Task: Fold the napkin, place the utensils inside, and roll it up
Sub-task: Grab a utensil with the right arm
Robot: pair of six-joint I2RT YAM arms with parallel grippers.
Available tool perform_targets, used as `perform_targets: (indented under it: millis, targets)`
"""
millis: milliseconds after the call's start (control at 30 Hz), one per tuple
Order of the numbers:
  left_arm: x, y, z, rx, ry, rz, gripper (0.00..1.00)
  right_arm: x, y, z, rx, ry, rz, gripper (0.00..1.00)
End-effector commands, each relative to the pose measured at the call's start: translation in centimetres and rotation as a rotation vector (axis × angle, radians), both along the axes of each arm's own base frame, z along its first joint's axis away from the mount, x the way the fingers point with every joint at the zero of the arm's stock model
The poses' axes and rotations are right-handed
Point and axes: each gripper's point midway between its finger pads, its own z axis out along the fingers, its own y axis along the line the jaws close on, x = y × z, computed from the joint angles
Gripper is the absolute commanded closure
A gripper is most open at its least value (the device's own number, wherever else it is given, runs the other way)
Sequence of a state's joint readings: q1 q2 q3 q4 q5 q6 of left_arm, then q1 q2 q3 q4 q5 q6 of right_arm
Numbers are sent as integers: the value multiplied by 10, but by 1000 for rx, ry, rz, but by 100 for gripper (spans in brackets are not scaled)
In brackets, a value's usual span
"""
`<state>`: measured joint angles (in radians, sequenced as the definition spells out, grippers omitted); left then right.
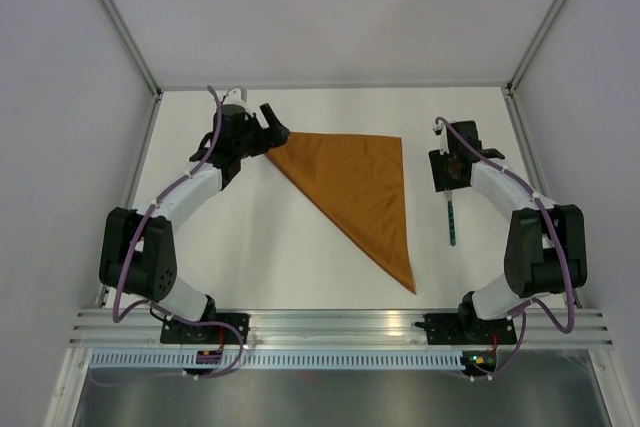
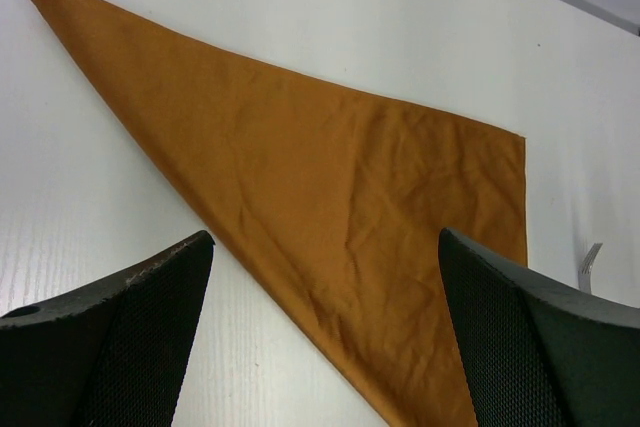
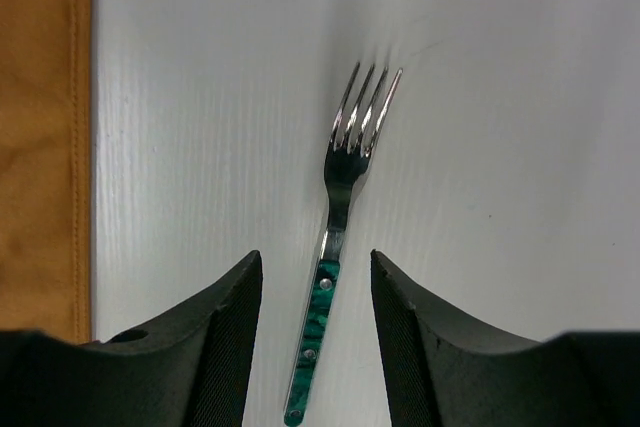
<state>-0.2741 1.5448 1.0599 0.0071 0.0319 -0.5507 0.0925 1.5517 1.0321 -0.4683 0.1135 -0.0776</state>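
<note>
The rust-brown napkin (image 1: 355,182) lies flat on the white table, folded into a triangle, and fills the left wrist view (image 2: 330,167). My left gripper (image 1: 275,125) hangs open just above the napkin's left corner (image 2: 325,237), holding nothing. The fork (image 1: 452,219), with silver tines and a teal handle, lies on the table to the right of the napkin. My right gripper (image 1: 447,179) is over it, open. In the right wrist view the fork's handle (image 3: 322,317) lies between the fingers of the right gripper (image 3: 315,255) with a gap on each side. The napkin's edge (image 3: 40,127) shows at left.
White walls with metal corner posts enclose the table on three sides. An aluminium rail (image 1: 340,325) carrying both arm bases runs along the near edge. The fork's tines (image 2: 590,263) peek in at the right edge of the left wrist view.
</note>
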Motion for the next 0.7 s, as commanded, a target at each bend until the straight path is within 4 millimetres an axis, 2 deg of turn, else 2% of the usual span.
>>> perform_targets:
  millis: [0, 67, 267, 667]
  targets:
    - [3, -4, 36, -83, -103, -4, 3, -31, -14, -14, -29, 114, -33, 46]
    - [2, -3, 39, -86, -110, -4, 3, -39, -18, -23, -19, 152, -61, 47]
    - [0, 2, 46, -89, -121, -1, 3, -47, -26, -33, -6, 192, -95, 46]
    - [-3, 10, 57, -94, -137, 11, 3, -51, -22, -55, 38, 307, -72, 48]
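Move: The fork lies almost under the empty right hand: its middle is about 5 cm back, some 2 cm to the right and 8 cm below, its handle running back towards the base. The napkin, folded into a triangle, has its middle roughly 21 cm left of the right hand and 5 cm ahead, also 8 cm down. From the left hand the fork is about 44 cm to the right, 10 cm back and 17 cm lower. The right hand sinks about 6 cm while drawing back some 5 cm and drifting slightly right, easing off midway before dropping again, and its wrist tips about 15 degrees steeper so the half-open fingers come down on either side of the top of the fork's green handle, without closing. The empty left hand meanwhile rises about 3 cm above the far-left part of the napkin, fingers still wide open. ##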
